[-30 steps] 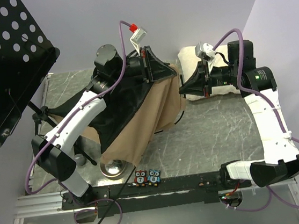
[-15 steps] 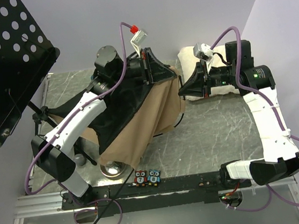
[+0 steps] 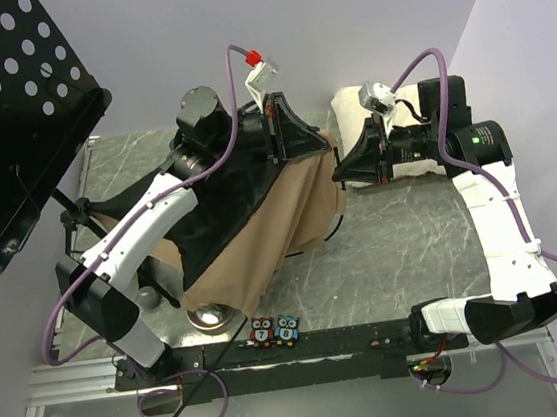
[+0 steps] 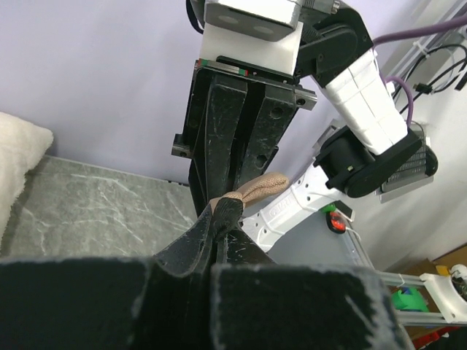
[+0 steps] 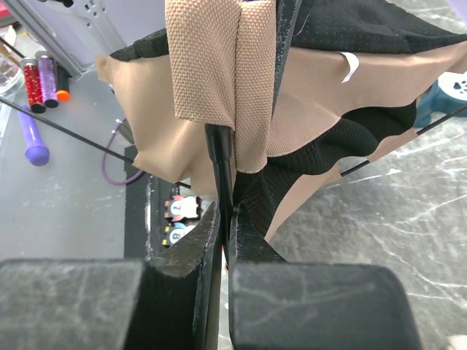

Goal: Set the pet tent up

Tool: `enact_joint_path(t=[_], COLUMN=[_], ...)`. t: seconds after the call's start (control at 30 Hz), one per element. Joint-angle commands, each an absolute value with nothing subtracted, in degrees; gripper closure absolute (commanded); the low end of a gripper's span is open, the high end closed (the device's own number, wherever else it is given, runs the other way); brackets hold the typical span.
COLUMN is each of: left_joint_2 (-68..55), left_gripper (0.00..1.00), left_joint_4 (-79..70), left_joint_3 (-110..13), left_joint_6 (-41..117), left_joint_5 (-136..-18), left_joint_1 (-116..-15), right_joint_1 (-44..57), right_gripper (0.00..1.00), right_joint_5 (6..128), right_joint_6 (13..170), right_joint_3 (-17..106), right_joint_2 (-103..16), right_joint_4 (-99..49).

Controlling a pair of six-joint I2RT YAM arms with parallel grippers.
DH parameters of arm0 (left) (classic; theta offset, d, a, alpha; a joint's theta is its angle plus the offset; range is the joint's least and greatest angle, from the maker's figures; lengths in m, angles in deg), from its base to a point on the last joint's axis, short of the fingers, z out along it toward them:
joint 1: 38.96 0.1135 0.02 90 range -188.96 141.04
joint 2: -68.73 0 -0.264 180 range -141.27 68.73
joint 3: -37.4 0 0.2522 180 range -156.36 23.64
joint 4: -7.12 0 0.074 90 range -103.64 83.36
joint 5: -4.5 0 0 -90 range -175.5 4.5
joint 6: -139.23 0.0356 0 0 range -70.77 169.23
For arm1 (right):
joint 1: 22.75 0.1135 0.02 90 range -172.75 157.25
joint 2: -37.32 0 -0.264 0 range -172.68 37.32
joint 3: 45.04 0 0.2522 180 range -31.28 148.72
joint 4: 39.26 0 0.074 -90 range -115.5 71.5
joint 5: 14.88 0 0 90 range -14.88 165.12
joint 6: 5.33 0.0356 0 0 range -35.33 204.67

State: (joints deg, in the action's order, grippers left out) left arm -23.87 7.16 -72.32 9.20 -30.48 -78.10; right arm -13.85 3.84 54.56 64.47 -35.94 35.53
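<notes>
The pet tent [image 3: 270, 220] lies slumped at centre-left of the table, tan fabric with a black panel [image 3: 223, 210]. My left gripper [image 3: 326, 145] is at the tent's upper right corner. In its wrist view the left gripper [image 4: 222, 219] is shut on a tan fabric tab [image 4: 264, 185] of the tent. My right gripper [image 3: 339, 173] faces it, almost tip to tip. In the right wrist view the right gripper [image 5: 226, 219] is shut on a thin black pole [image 5: 220, 157]. The pole's end runs into a tan woven sleeve [image 5: 219, 65] of the tent.
A white fluffy cushion [image 3: 350, 108] lies behind the right gripper. A metal bowl [image 3: 210, 315] and two owl figures [image 3: 275, 332] sit by the near edge. A black perforated panel [image 3: 7, 119] overhangs the back left. Another loose black pole [image 5: 66, 131] crosses at left.
Both grippers have shifted only slightly and stay shut. The tent's upper right corner and the right gripper's tips have drawn a little closer together.
</notes>
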Motion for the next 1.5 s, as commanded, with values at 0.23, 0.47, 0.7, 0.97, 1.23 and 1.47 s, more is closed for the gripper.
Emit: enact_joint_path(t=[0.23, 0.47, 0.7, 0.97, 1.23, 1.47], left_joint_2=[-17.93, -18.02, -18.81, -19.16, -18.63, -18.72], left_gripper=[0.99, 0.99, 0.99, 0.99, 0.99, 0.99], left_joint_4=[9.46, 3.13, -1.98, -10.05, -17.44, -26.4], left_joint_3=[-77.08, -77.25, -78.22, -79.45, -78.84, -79.28], left_joint_6=[16.61, 21.8, 26.2, 33.93, 41.05, 52.56], left_joint_5=[-32.94, -33.56, -34.26, -35.31, -37.51, -39.8], left_joint_1=[-79.48, -79.66, -80.1, -82.2, -83.52, -85.63], right_joint_1=[-12.38, -12.21, -12.12, -11.94, -11.94, -11.94], right_gripper=[1.0, 1.0, 1.0, 1.0, 1.0, 1.0], right_joint_5=[7.71, 8.41, 8.33, 9.73, 10.26, 10.7], right_joint_6=[52.15, 50.83, 51.01, 51.18, 51.27, 51.18], right_joint_3=[64.88, 65.4, 66.02, 66.28, 66.19, 65.93], right_joint_2=[-36.69, -36.6, -36.51, -36.86, -36.6, -36.51], right_joint_4=[46.48, 48.06, 48.15, 48.15, 48.06, 47.8])
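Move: The left hand grips the top of the tan tent sleeve, and the black pole end it is going for stands in the right fingers about 7 cm below it, nearly in line and perhaps 1 cm nearer the base. From the right hand, that sleeve's middle hangs some 7 cm above and about 1 cm ahead. From the left hand, the owl toys lie roughly 18 cm back, 13 cm left and 42 cm down; the white cushion is some 30 cm ahead, 22 cm right and 40 cm down. Keeping its pinch on the tan sleeve, the left hand travels about 6 cm down, with only a slight drift back, drawing the sleeve along the black pole end towards the right fingertips, while its own fingers tip downward some 15 degrees and the hand rolls by about as much. The right hand, still pinching the pole from the opposite side, gives ground more slowly, some 2 cm down and about 1 cm back, tipping its fingers down slightly, so that the gap between the two hands narrows. ##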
